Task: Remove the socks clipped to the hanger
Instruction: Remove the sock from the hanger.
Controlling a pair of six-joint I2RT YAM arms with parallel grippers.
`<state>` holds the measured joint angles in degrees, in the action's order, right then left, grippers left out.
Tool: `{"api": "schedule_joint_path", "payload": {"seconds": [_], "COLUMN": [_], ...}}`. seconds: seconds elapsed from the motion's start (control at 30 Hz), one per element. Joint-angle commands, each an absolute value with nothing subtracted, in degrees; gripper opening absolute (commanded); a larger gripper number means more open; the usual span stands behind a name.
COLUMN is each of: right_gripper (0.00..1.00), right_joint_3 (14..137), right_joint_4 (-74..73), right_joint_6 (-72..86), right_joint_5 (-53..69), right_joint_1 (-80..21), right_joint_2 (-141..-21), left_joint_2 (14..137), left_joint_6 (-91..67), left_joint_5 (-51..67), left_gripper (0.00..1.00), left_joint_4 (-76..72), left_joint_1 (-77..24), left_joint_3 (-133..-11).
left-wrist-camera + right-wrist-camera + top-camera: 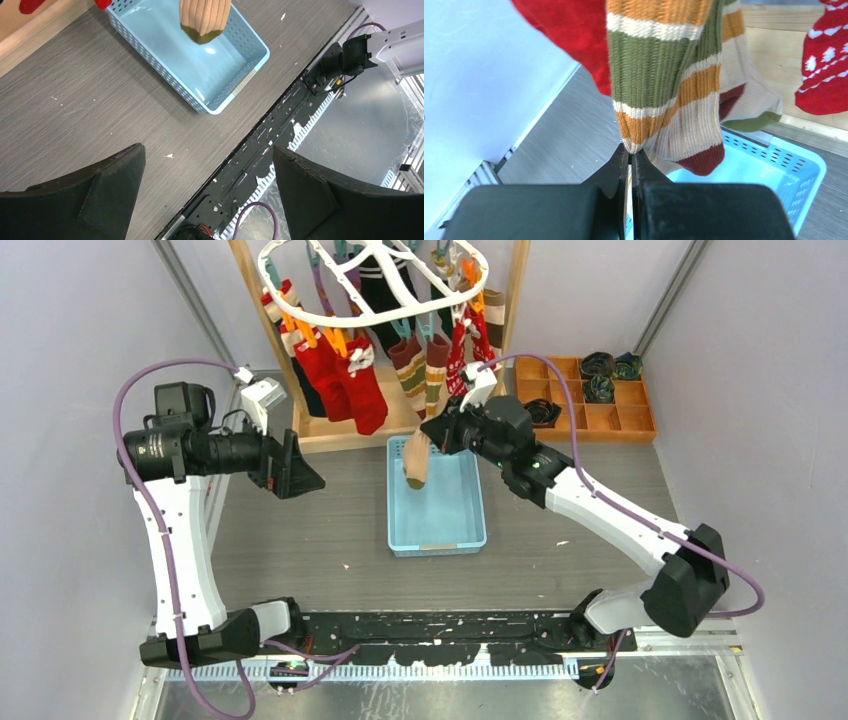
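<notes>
The white oval hanger (372,302) hangs at the back with several socks clipped to it: plain red ones (340,380), striped ones (412,368) and a red one with white patterns (470,340). My right gripper (630,152) (438,432) is shut on the lower edge of a green, orange and cream striped sock (659,75) with a maroon heel. A second striped sock with an olive toe (417,462) (202,20) dangles beside it over the blue basket. My left gripper (207,155) (300,475) hovers open and empty over the table, left of the basket.
The blue perforated basket (470,525) (197,102) (804,165) sits mid-table under the socks. A wooden rack base (335,432) stands behind it. A wooden compartment tray (620,420) with dark rolled socks is at the back right. Grey walls close in both sides.
</notes>
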<state>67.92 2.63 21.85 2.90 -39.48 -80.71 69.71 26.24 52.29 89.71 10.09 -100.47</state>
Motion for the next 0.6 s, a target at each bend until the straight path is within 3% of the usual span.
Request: {"api": "schedule_joint_path", "payload": {"seconds": [0.0,0.2,0.57], "right_gripper": [0.01,0.01,0.01], "right_joint_3": [65.83,68.75,69.80], "right_joint_4": [5.90,5.18,12.52], "right_joint_6": [22.98,26.24,39.29], "right_joint_5": [1.21,8.34,19.44], "right_joint_1": [-41.89,-44.21,-47.24], "right_joint_2": [-76.17,-74.24,-73.46], "left_joint_2": [69.02,69.39,74.90], "left_joint_6": [26.10,22.99,13.61], "left_joint_5": [53.79,53.88,46.66], "left_gripper": [1.00,1.00,1.00], "left_joint_4": [100.82,97.04,84.05], "left_joint_1": [8.53,4.18,-13.80], "left_joint_3": [-102.77,-103.36,-102.42]}}
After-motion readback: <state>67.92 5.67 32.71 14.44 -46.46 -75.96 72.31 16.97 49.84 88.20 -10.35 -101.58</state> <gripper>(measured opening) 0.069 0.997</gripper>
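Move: The right hand already pinches the striped sock above its beige foot; the clip that holds it sits about 12 cm ahead, straight in line, and 15 cm above. The plain red socks hang some 7 cm ahead and 10 cm left of that hand; the blue basket lies 9 cm back, 1 cm right and 25 cm below. From the left hand the pinched part is roughly 8 cm ahead, 21 cm right and slightly below. Keeping its pinch on the striped sock, the right hand pulls it away from the hanger, about 9 cm back with some 5 cm each of left and up, turning roughly 20 degrees, mostly counter-clockwise. The open left hand swings in towards the sock, some 6 cm right and 3 cm back, turning clockwise, and doesn't touch it yet. ##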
